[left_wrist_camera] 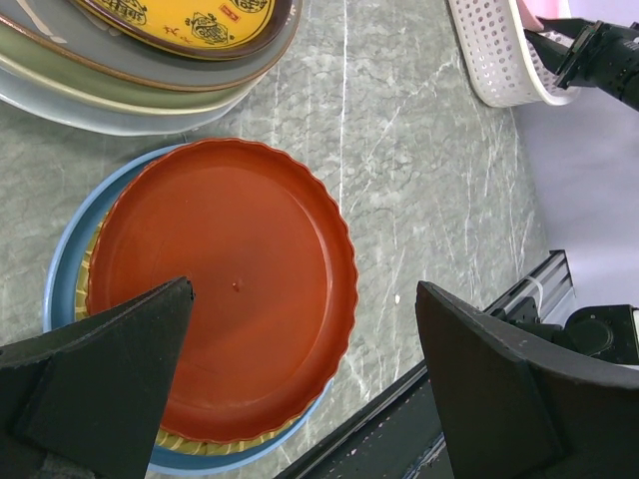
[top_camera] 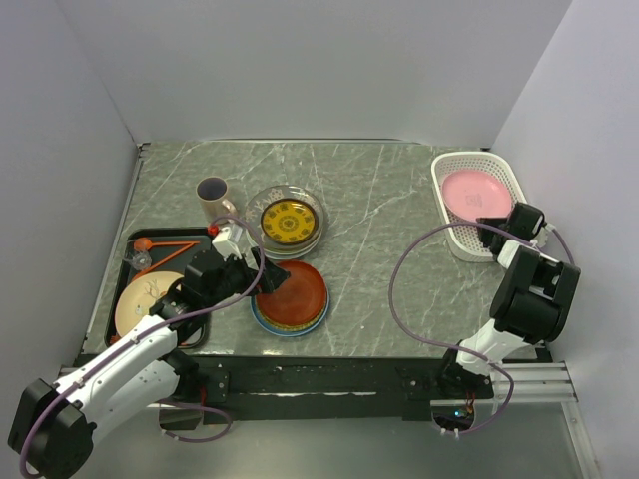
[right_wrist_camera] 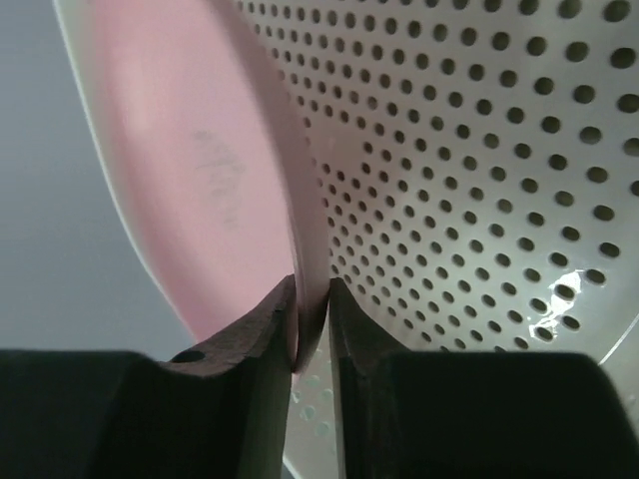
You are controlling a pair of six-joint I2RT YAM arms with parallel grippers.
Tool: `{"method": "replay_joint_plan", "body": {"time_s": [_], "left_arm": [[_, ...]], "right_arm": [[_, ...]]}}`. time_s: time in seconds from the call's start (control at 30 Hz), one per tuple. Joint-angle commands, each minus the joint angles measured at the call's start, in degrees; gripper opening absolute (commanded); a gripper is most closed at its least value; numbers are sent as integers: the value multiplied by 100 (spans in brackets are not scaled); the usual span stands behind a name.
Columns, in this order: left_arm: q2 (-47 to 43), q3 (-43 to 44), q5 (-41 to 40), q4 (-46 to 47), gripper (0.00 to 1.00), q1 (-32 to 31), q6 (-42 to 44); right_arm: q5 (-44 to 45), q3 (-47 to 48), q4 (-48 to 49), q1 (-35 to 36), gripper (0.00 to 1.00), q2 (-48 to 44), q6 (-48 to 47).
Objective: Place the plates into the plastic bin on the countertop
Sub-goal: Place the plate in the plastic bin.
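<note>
A pink plate [top_camera: 477, 192] lies tilted inside the white plastic bin [top_camera: 449, 215] at the countertop's [top_camera: 379, 269] right side. My right gripper [top_camera: 496, 232] reaches in over the bin's near wall. In the right wrist view its fingers [right_wrist_camera: 270, 329] pinch the pink plate's [right_wrist_camera: 200, 170] near rim, against the perforated bin wall [right_wrist_camera: 479, 150]. A red scalloped plate [left_wrist_camera: 230, 289] rests on a blue plate [left_wrist_camera: 60, 289] in front of the left arm. My left gripper [left_wrist_camera: 305, 329] hovers wide open above the red plate's left edge, holding nothing.
A stack topped by a yellow-patterned plate [top_camera: 290, 220] stands behind the red plate [top_camera: 295, 291]. A beige mug [top_camera: 213, 197] is to its left. A black tray [top_camera: 135, 261] at the left edge holds a beige branch-motif plate [top_camera: 145, 294]. Walls close in the left, back and right.
</note>
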Motion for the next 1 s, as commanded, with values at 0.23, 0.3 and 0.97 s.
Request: {"method": "replay_joint_plan", "body": {"time_s": [0.23,0.3,0.97], "left_arm": [[-64,93,111,213,99,-5,102],[-64,93,129,221,99,-5,93],[-135,189,200,134,99,-5,128]], "right_arm": [[-320,104,552,-33,39,-163,-208],[-346,113,561,-33,40,-180,-216],[-830,-159,1352,2,49,-444,-49]]}}
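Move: At the near-right rim of the pink plate, the right hand is already inside the plastic bin. The bin's middle lies about 5 cm ahead of that hand, level with it sideways and some 3 cm below; the plate's middle is roughly 7 cm ahead, 2 cm left and 2 cm below. From the left hand, the bin is about 20 cm farther out, some 53 cm to the right and about 10 cm lower. Letting go of the pink plate's rim, the right hand's already parting fingers spread further, from about a quarter to half open. It lifts clear by about 3.5 cm, easing forward and left over the plate's near side by roughly 1.5 cm each way, while the fingers tip up some 10 degrees and swing slightly counter-clockwise. ##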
